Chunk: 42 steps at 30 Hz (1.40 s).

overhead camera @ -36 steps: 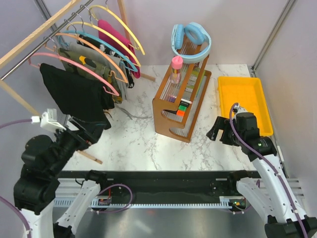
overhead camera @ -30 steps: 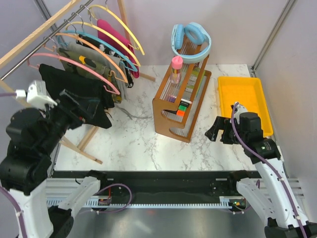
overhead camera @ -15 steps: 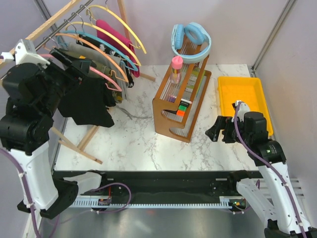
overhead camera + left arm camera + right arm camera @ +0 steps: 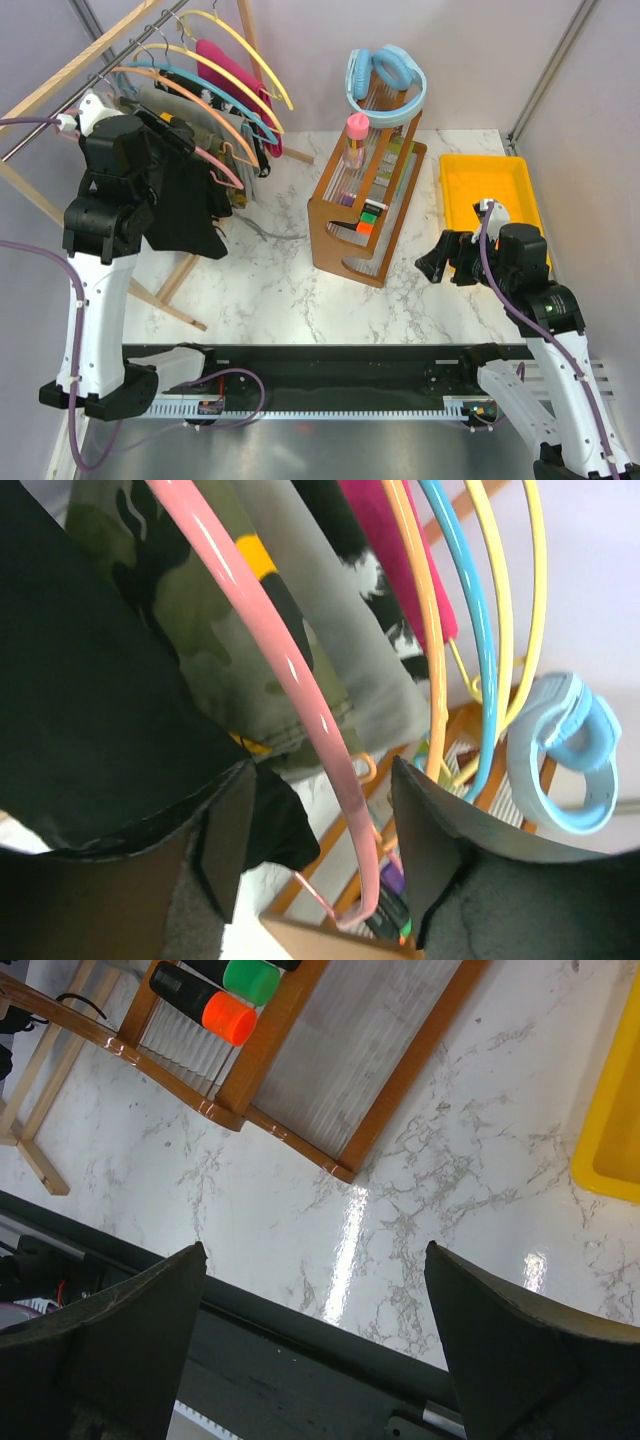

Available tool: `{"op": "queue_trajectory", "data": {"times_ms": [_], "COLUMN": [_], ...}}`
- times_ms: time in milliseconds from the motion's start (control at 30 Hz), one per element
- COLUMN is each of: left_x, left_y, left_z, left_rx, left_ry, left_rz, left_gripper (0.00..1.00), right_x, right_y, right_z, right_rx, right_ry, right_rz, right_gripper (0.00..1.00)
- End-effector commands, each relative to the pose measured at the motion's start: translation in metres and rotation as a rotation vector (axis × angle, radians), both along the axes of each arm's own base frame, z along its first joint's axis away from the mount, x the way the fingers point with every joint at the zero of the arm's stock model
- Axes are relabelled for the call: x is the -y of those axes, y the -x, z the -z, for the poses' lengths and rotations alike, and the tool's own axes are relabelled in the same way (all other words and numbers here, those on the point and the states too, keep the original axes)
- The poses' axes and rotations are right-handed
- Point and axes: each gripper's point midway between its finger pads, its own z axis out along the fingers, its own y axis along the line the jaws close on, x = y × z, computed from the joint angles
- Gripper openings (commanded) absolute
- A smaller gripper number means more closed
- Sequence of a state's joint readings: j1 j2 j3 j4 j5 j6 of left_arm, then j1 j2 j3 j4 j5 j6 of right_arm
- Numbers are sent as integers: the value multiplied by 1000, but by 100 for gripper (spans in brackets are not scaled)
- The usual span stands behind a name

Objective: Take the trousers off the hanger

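Observation:
The black trousers hang folded over a pink hanger at the near end of the rail. Just behind them hang the camouflage trousers. My left gripper is raised to the top of the black trousers. In the left wrist view the left gripper is open, with the pink hanger running between its jaws and gaps on both sides. The black trousers lie against the left finger. My right gripper hovers open and empty over the table.
Orange, blue and yellow hangers with a grey garment and a magenta garment fill the metal rail. A wooden rack with blue headphones stands mid-table. A yellow tray sits at the right.
My left arm has swung up from near the table's front left to the rail, and its jaws have narrowed around the pink hanger. The right arm has risen a little.

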<state>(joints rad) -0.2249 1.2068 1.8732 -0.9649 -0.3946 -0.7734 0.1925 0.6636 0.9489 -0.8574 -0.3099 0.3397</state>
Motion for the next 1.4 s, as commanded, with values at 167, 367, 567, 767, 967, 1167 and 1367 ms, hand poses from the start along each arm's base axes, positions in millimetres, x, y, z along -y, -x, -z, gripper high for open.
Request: {"op": "queue_trajectory", "data": {"times_ms": [167, 367, 567, 767, 967, 1167, 1367], "left_x": [-23, -29, -31, -32, -29, -15, 7], "left_y": [-17, -22, -24, -27, -12, 10, 26], "left_z": [-29, -34, -41, -48, -67, -90, -80], "left_rx": [178, 235, 257, 277, 335, 427, 554], "left_ry": [-26, -55, -105, -172, -194, -172, -267], "left_rz": [-133, -160, -161, -147, -105, -5, 146], "left_gripper": [58, 50, 41, 8, 2, 2, 2], "right_x": [3, 4, 4, 3, 3, 2, 4], "right_y": [2, 3, 4, 4, 4, 0, -3], "right_z": [-19, -19, -19, -22, -24, -23, -22], "right_rx": [55, 54, 58, 62, 66, 67, 66], "right_ry": [-1, -4, -1, -4, -8, -2, 14], "right_rz": [12, 16, 14, 12, 10, 7, 10], "right_gripper": [98, 98, 98, 98, 98, 98, 98]}}
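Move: Between the left hand's open fingers runs the pink hanger's sloping near arm, its part to be gripped about 3 cm ahead, 2 cm left and 2 cm above. The black trousers hang some 3 cm ahead, 6 cm left and 10 cm lower; the camouflage trousers are roughly 9 cm ahead, 3 cm left and 8 cm lower. The orange hanger is about 8 cm ahead, 3 cm right and 1 cm up. From the right hand, that pink arm lies roughly 43 cm left, 17 cm ahead and 23 cm above. Easing forward about 3 cm, and a little left and up, with its fingertips tipping up some 10 degrees, the left hand closes on the pink hanger's near arm and pinches it between the pads. It then draws back about 3 cm while rising another 2 cm, keeping its grip and tipping up slightly more, to work the hanger off the rail. ##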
